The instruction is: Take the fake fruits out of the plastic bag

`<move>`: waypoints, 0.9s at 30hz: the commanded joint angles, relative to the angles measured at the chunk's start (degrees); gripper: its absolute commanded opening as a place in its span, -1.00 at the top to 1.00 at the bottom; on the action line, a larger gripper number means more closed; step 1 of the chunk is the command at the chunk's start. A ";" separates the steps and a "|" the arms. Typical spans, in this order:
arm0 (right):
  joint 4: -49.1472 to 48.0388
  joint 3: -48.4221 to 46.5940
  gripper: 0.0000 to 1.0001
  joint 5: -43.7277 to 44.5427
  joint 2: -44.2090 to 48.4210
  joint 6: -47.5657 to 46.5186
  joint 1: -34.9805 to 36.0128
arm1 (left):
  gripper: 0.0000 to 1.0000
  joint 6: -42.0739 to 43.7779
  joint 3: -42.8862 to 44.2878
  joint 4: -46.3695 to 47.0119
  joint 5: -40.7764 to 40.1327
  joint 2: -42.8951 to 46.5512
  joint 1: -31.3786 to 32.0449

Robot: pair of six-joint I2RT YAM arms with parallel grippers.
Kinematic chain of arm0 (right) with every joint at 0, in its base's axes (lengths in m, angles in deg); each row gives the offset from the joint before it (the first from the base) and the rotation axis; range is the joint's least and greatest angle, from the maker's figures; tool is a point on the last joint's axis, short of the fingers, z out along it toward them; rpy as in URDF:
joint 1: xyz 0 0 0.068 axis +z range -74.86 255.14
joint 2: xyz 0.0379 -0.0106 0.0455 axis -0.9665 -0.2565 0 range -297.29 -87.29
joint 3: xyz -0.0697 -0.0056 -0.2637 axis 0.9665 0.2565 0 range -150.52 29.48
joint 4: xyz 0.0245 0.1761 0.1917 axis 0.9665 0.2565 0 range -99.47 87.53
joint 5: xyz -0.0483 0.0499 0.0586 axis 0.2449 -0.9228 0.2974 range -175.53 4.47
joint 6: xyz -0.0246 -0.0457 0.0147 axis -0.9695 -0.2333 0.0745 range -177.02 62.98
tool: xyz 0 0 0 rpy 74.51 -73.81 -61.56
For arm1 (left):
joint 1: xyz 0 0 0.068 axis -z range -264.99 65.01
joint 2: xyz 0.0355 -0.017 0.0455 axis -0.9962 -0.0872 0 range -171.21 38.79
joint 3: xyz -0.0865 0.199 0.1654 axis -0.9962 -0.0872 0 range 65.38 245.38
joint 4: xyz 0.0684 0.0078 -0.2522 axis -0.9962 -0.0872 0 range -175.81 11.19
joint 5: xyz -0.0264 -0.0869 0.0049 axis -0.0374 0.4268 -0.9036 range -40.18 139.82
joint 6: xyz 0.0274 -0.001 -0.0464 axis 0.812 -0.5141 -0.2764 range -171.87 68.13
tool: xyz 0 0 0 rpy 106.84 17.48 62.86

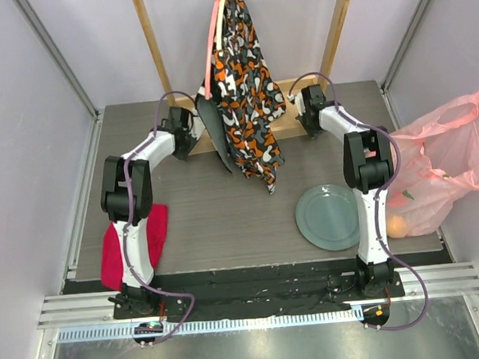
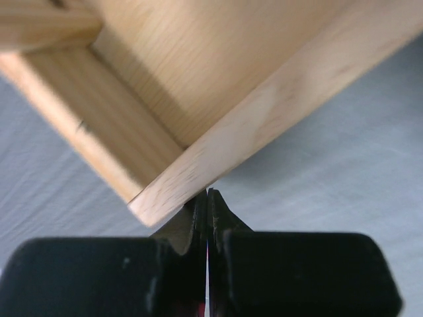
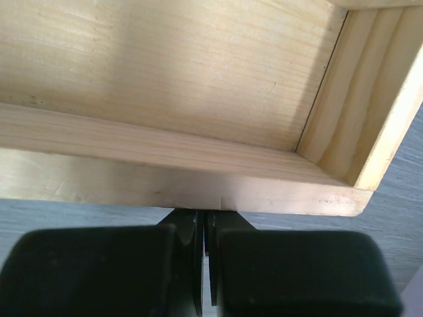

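Note:
The pink plastic bag [image 1: 446, 165] lies slumped at the table's right edge, handles spread. Through the film I make out an orange-yellow fake fruit [image 1: 397, 226] and a bit of green [image 1: 408, 194]; the other fruits are hidden. My left gripper [image 1: 193, 127] is far back, against the wooden frame's base, jaws shut on nothing [image 2: 207, 198]. My right gripper [image 1: 304, 109] is also at the back by the frame's right foot, shut and empty [image 3: 206, 214]. Both are well away from the bag.
A grey-green plate [image 1: 328, 217] sits at the front right beside the right arm. A red cloth [image 1: 137, 240] lies at the front left. A patterned garment [image 1: 241, 89] hangs from the wooden frame [image 1: 154, 46]. The frame's base beam [image 2: 264, 112] [image 3: 165, 152] is just ahead of both fingertips.

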 commanded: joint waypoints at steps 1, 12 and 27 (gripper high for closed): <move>-4.38 -3.10 0.98 0.03 0.84 1.09 1.73 | 1.00 0.31 5.47 5.57 -5.59 -0.72 -1.78; -2.89 17.54 0.68 -0.50 26.06 5.93 1.38 | 0.02 -18.05 -7.66 -1.36 -0.40 17.89 -1.78; 19.87 37.41 -0.12 -12.52 52.17 6.99 1.11 | -0.49 -28.26 -29.77 -12.35 41.59 57.82 4.26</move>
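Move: The plastic bag stands about 20 cm back and 27 cm to the right of the right hand; the plate lies some 27 cm back and 1 cm to its right. The rack tray's middle is about 8 cm ahead and 23 cm to its left, its near rim at the fingertips. From the left hand the bag is some 16 cm back and 71 cm to the right. Bag and tray middles are slightly above the right hand, the plate slightly below. Both hands leave the rack tray, about 20 cm back and 15 up, fingers opening, right towards the bag. ##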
